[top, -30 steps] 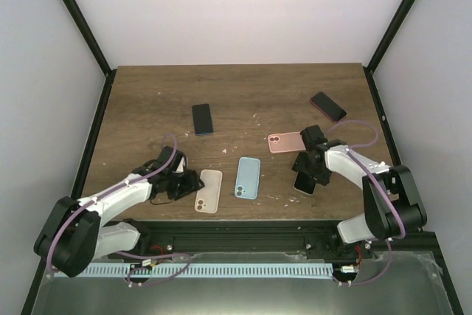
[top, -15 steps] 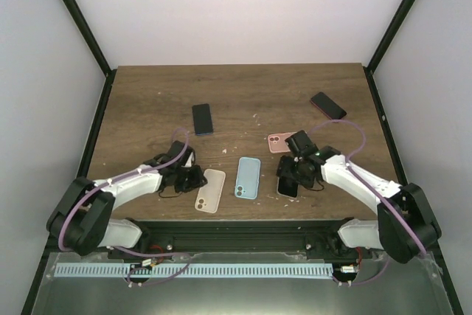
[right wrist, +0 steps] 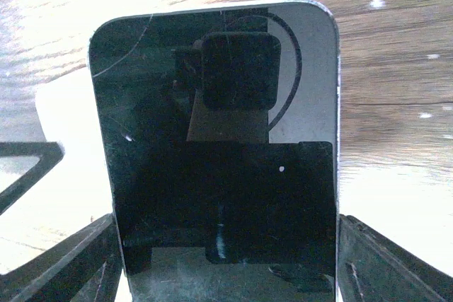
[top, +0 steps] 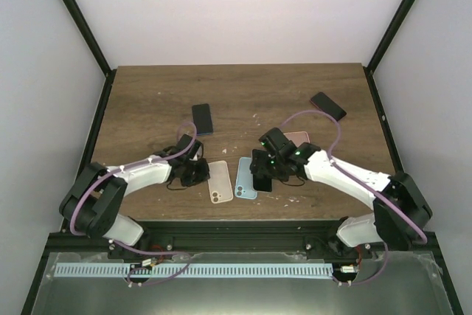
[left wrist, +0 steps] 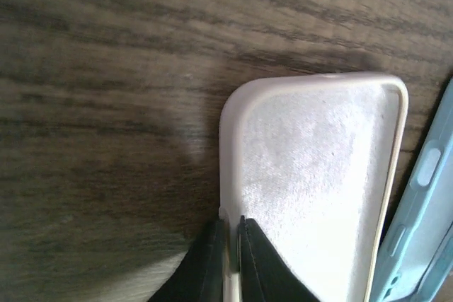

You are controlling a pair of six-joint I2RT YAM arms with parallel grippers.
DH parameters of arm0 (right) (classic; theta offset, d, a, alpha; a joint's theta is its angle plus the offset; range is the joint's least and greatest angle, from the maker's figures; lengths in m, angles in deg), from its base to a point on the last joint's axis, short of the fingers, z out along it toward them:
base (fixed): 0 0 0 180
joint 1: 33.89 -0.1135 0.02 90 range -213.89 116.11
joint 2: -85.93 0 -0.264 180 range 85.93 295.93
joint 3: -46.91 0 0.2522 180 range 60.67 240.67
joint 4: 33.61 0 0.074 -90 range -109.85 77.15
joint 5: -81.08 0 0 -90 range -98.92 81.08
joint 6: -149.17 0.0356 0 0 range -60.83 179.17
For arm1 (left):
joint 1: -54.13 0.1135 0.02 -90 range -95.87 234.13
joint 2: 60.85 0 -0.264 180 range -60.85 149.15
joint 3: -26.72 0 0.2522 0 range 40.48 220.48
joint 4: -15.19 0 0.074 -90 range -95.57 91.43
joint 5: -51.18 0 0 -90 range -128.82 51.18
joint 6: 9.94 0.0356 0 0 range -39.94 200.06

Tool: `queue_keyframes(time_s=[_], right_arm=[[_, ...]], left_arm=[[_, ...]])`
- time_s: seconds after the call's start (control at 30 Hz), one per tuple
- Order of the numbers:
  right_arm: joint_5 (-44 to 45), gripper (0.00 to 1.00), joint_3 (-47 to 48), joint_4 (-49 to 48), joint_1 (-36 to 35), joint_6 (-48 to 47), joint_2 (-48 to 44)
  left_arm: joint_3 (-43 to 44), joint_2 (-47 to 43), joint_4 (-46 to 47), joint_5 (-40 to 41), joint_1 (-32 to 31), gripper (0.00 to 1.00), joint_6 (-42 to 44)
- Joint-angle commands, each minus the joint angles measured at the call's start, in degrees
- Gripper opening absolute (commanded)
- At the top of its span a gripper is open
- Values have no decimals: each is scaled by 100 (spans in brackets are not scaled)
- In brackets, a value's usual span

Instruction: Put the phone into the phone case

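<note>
My right gripper (top: 269, 161) is shut on a black-screened phone (top: 259, 173), its fingers (right wrist: 71, 263) pressing both long sides of the phone (right wrist: 219, 139). The phone hangs tilted well above the right edge of the light blue phone case (top: 244, 187). A beige phone case (top: 219, 181) lies open side up to the left of the blue one. My left gripper (top: 193, 175) is shut on the beige case's left side wall. In the left wrist view its fingertips (left wrist: 212, 245) pinch that rim of the beige case (left wrist: 318, 175), with the blue case (left wrist: 425, 196) beside it.
A black phone (top: 203, 118) lies further back at the left. A dark phone with a red edge (top: 328, 106) lies at the back right. A pink case (top: 299, 137) shows partly behind my right arm. White crumbs dot the wooden table (top: 147, 101).
My left gripper has closed on the beige case's edge, and the case has shifted a little to the right. My right arm has carried the phone leftward, over to the blue case.
</note>
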Motion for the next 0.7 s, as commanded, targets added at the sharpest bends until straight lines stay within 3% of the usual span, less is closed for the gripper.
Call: queue_keyframes(time_s=[0.0,0.23,0.33,0.43,0.5,0.67], right_arm=[[-119,67,508,-487,-376,84,283],[-388,68,1057,-1022,-757,-349,1019],[-523,68,1297,-1220,-882,-468,1368],[-683,68,1552,-1353,-1000,-528,1794],[-775,68,1711,-1375,-1058,-518,2053],[-848,68,2085,-1430,-1266,-501,2610]], left_arm=[[174,-67,-182,233,-6,17,-118],[-399,-955,264,-699,476,57,-99],[-813,-1568,514,-1084,962,68,-67],[-862,-2002,125,-1090,1387,80,72],[-787,-2180,-166,-1161,1737,97,151],[-558,-2520,-629,-1276,2306,100,329]])
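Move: The white phone case's middle lies some 15 cm to the right hand's left, about level with it fore and aft and roughly 8 cm below; that hand already holds the phone. The blue case is about 5 cm left, 1 cm farther out and the pink case about 10 cm right, 14 cm farther out, both roughly 8 cm below. From the left hand, at the white case's left rim, its middle is about 4 cm right, 2 cm back and 1 cm lower. The phone, still gripped by its long sides, is carried about 14 cm left across the blue case to over the white case by the right hand, turning nearly 20 degrees counter-clockwise and starting to sink at the end. The left hand clears the way: its closed fingertips spread wide, come off the white case's left rim, rise, then swing left, about 7 cm each way. ##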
